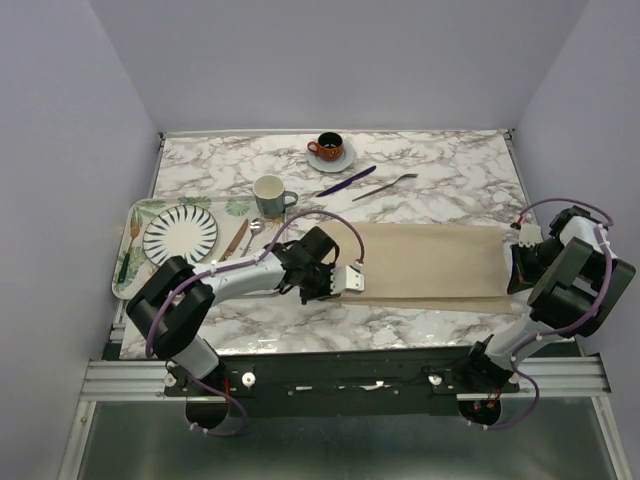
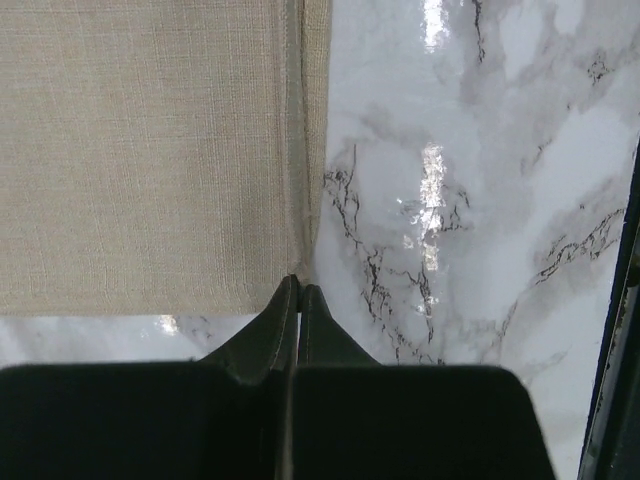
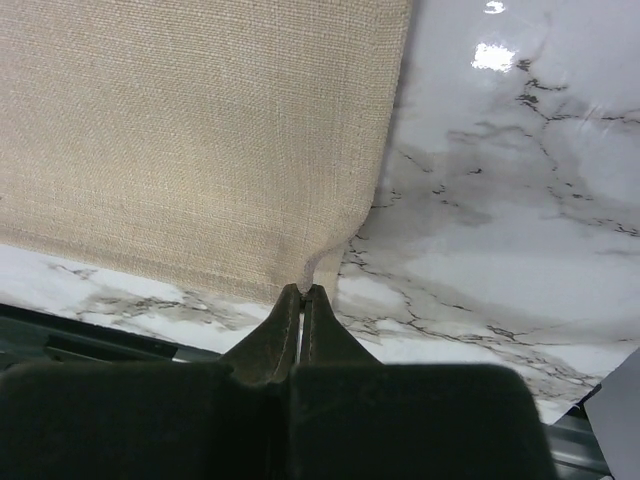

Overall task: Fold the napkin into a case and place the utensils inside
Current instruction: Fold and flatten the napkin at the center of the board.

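Observation:
The beige napkin [image 1: 430,265] lies as a long strip across the marble table [image 1: 450,170]. At the strip's left end, my left gripper [image 1: 340,290] is shut, and in the left wrist view its tips [image 2: 298,284] pinch a raised crease at the near corner of the napkin [image 2: 150,150]. My right gripper [image 1: 513,275] is shut on the right end; its tips [image 3: 303,291] hold a lifted corner of the napkin [image 3: 200,130]. The utensils lie beyond the cloth: a purple knife [image 1: 346,181] and a silver fork [image 1: 384,186].
A leaf-printed tray [image 1: 135,225] at the left holds a striped plate [image 1: 180,235], a copper knife [image 1: 236,238] and a small spoon [image 1: 252,232]. A pale mug [image 1: 270,194] stands on the tray. A dark cup on a saucer [image 1: 330,149] sits at the back.

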`<state>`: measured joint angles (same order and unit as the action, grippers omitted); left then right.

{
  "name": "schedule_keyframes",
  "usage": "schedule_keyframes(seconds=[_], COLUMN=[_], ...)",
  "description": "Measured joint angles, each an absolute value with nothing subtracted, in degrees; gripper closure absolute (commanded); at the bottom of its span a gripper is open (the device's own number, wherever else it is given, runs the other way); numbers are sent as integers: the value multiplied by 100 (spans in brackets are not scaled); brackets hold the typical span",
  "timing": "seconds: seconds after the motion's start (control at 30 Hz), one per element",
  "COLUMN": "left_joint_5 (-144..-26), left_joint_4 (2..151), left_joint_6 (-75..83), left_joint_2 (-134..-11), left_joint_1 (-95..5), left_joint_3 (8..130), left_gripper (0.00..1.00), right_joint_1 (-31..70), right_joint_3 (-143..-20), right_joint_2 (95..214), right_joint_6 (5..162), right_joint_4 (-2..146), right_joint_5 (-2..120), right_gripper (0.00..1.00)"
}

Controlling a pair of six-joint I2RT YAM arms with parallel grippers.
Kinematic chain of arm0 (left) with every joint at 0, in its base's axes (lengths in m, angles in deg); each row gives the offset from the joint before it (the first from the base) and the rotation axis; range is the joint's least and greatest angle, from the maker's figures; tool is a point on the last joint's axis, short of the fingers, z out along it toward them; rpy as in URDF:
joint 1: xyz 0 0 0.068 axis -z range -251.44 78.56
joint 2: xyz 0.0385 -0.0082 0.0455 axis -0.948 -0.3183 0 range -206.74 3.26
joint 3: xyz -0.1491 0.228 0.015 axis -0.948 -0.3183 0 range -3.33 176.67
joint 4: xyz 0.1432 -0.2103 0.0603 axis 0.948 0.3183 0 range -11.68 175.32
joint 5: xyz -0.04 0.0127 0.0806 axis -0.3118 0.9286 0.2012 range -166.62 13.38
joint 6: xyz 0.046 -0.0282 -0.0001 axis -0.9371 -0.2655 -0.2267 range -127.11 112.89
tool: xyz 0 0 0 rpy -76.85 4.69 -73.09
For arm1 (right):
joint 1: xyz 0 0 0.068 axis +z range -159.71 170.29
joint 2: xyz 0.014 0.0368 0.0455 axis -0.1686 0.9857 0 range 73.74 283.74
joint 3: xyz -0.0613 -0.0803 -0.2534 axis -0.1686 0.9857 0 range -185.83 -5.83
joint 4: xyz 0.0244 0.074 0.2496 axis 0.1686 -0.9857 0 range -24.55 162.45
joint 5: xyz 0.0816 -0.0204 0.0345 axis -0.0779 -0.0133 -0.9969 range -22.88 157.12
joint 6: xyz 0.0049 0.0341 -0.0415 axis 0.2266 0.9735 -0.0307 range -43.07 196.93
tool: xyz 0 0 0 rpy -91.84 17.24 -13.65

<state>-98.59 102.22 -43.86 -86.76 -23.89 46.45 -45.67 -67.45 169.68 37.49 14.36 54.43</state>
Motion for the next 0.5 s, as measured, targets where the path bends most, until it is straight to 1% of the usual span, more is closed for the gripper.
schedule_keyframes(seconds=[0.13,0.37,0.5], left_joint_5=[-9844,-9840,-9840], left_joint_4=[10419,10773,10801], left_joint_6=[-4314,-4244,-4240], left_joint_2=[-8599,-8103,-8090], left_joint_1=[-2468,-2488,-2488], left_joint_3=[4907,5309,5222], left_gripper=[100,100,100], right_joint_1=[-4567,-4572,-4589], right_joint_3=[-6905,-6710,-6411], right_joint_2=[16859,15952,16146], right_joint_6=[3723,3482,3456], right_joint_4=[1196,1025,1100], right_joint_5=[5393,5476,5583], right_gripper=[99,99,99])
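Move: Each closed gripper already holds a near corner of the folded napkin, roughly 3 cm above the board. The napkin's middle lies about 25 cm to the right and 8 cm ahead of the left hand, and some 23 cm left and 8 cm ahead of the right. From the left hand, the spoon is about 23 cm left and 14 cm ahead, the mug 17 cm left and 26 cm ahead, and the purple knife 31 cm ahead and 4 cm right. Upward first with both hands, fingers still pinching the near corners: the left rises about 6 cm and eases some 2 cm forward over the napkin, then just begins to sink. The right goes up nearly 4 cm, then turns down and back towards the bases, ending about 2 cm above and behind its start. ##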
